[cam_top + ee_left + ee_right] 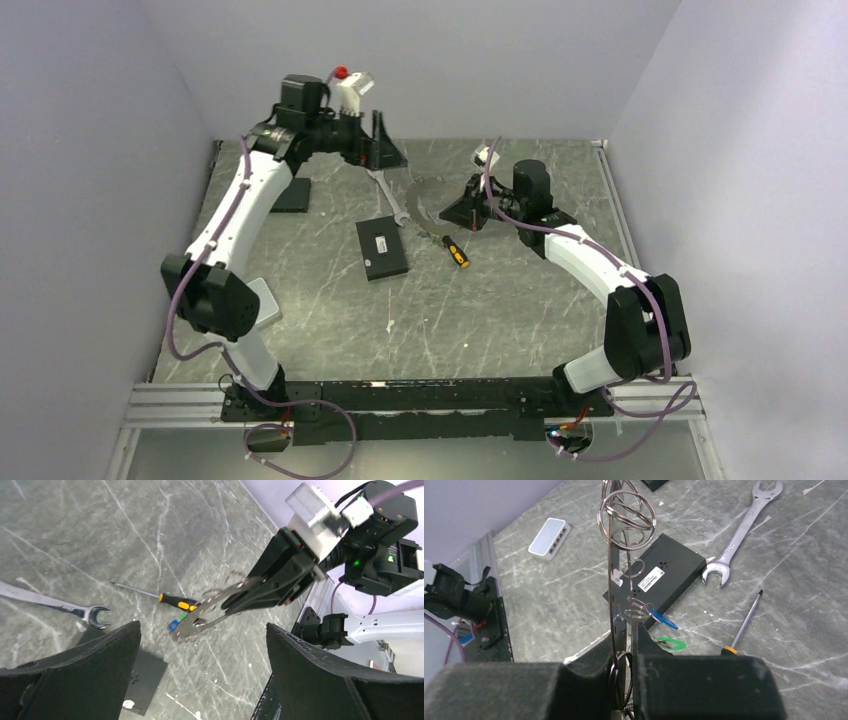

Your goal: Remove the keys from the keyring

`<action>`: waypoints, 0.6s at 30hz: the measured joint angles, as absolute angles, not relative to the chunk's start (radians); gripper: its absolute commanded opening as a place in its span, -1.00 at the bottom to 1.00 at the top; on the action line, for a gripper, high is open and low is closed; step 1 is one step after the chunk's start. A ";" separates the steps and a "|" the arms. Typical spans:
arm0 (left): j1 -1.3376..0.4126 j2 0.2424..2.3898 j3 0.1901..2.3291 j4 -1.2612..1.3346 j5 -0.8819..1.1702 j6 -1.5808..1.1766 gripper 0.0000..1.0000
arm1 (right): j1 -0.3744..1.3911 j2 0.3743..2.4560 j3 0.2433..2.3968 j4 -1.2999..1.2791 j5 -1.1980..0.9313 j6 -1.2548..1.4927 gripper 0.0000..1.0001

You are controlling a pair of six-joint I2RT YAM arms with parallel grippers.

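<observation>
My right gripper [629, 630] is shut on the keyring [611, 580], a large thin grey ring that I see edge-on, with small wire rings [626, 520] along it. In the left wrist view the keyring [200, 620] slants down from the right gripper [260, 587] toward the table. The blue key [173, 625] and the green key [182, 616] sit at its low end, next to the screwdriver. From the right wrist, the blue key [664, 619] and green key [669, 643] lie just past the fingers. My left gripper [202, 645] is wide open and holds nothing, standing apart from the ring [430, 195].
A black box [381, 247] lies mid-table, with a silver spanner [385, 190] behind it and a yellow-handled screwdriver [455, 250] to its right. A flat black item [292, 195] sits at the back left. A white switch box [549, 531] lies near the left arm's base.
</observation>
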State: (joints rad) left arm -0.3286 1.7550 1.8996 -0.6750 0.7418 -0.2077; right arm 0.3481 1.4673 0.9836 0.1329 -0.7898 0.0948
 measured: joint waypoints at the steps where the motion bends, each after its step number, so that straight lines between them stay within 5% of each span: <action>1: -0.305 1.731 1.868 -0.654 0.768 -0.207 0.99 | 0.340 1.465 0.984 0.136 -0.797 0.109 -1.00; 11: -0.128 1.575 1.422 -0.385 0.950 -0.139 0.99 | 0.284 1.439 1.005 0.167 -0.876 0.208 -1.00; 18: -0.126 1.575 1.028 0.097 1.132 -0.305 0.99 | 0.282 1.436 1.036 0.166 -0.920 0.210 -1.00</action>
State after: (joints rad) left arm -0.1261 1.5749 1.0283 0.0975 1.1320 -0.3054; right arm 0.2825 1.4357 1.0355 0.1658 -0.9199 0.2104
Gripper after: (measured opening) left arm 0.994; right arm 0.095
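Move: The blue and green keys hanging from the bottom of the keyring lie about 8 cm to the left hand's right, 4 cm back and some 19 cm below. From that hand the screwdriver is about 12 cm right and 7 cm ahead, the black box 3 cm left and 5 cm ahead, both some 31 cm down on the table. The right hand already holds the ring; the keys hang about 4 cm to its left, 1 cm ahead and 7 cm below. Leftward first, the empty left hand clears the ring by about 7 cm, then sinks some 13 cm and draws back a little, its wide-open fingers levelling out until they face the hanging keys from the side. The right hand keeps its pinch on the ring and raises it about 5 cm with a slight tilt. ##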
